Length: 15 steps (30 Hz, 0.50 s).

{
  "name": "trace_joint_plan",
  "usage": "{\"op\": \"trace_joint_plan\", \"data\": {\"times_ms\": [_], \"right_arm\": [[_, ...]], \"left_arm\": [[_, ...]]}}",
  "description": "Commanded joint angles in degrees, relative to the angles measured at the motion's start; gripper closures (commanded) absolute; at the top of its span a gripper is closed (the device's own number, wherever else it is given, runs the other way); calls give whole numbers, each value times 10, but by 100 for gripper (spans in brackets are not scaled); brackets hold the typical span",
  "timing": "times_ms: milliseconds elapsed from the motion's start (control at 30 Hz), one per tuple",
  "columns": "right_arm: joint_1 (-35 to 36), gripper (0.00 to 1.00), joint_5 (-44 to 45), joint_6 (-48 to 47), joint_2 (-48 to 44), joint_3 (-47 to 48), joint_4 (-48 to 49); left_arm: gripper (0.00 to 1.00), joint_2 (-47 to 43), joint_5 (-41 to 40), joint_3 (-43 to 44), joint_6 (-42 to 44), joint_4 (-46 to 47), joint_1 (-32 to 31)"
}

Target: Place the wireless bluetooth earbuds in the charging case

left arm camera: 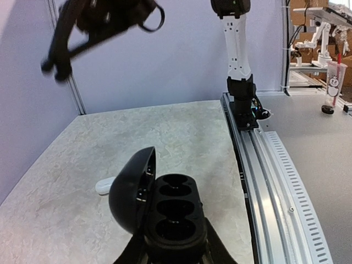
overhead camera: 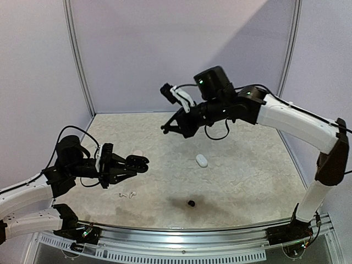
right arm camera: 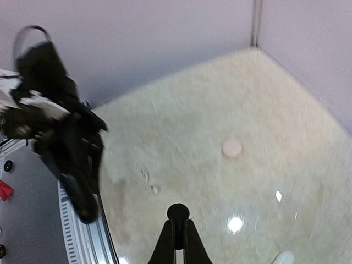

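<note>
My left gripper is shut on a black charging case, held above the table's left side. Its lid stands open and both wells are empty, with the left gripper clamped round its base. High over the middle, my right gripper is shut on a glossy black earbud sticking out at its fingertips; the right gripper is well clear of the case. Another black earbud lies near the front edge. Two white earbuds lie below the left gripper.
A white pebble-shaped case lies at mid-table. A pale pinkish case sits just behind the black case and shows beside its lid. The metal rail runs along the near edge.
</note>
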Motion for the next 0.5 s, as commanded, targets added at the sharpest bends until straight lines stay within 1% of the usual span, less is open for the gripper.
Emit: {"op": "trace_joint_plan", "data": {"times_ms": [0,67,133,367,467], "right_arm": [[49,100,-44,-98,-41,-20,137],[65,100,-75,-121,-39,-14,151],[80,100,-82,-159,-28,4,140],[123,100,-68,-272,43,87,21],[131,100,-44,-300,63,101,-1]], "left_arm": [[100,11,-5,3,-39,33,-8],[100,14,-7,8,-45,34,-8],[100,17,-7,12,-48,34,-8],[100,18,-7,14,-55,33,-8],[100,17,-6,15,-51,31,-8]]}}
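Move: The open black charging case that the right hand's black earbud is being carried to lies about 10 cm back, 7 cm left and some 6 cm below that hand. The left hand grips this case just past its fingertips, about 2 cm to its right and 2 cm up. Some 28 cm below the right hand, the pink case lies about 13 cm ahead and 14 cm left, and the white earbuds 6 cm back and 16 cm left. Still pinching the black earbud, the right hand carries it back some 10 cm and about 7 cm left to over the open charging case; it first arcs up nearly 10 cm, then sinks about 4. On the way the wrist turns roughly 30 degrees counter-clockwise, and the fingers come to point more to the left and less steeply down. The left hand holds the case nearly still, tipping it slightly; the earbud doesn't touch the case yet. ##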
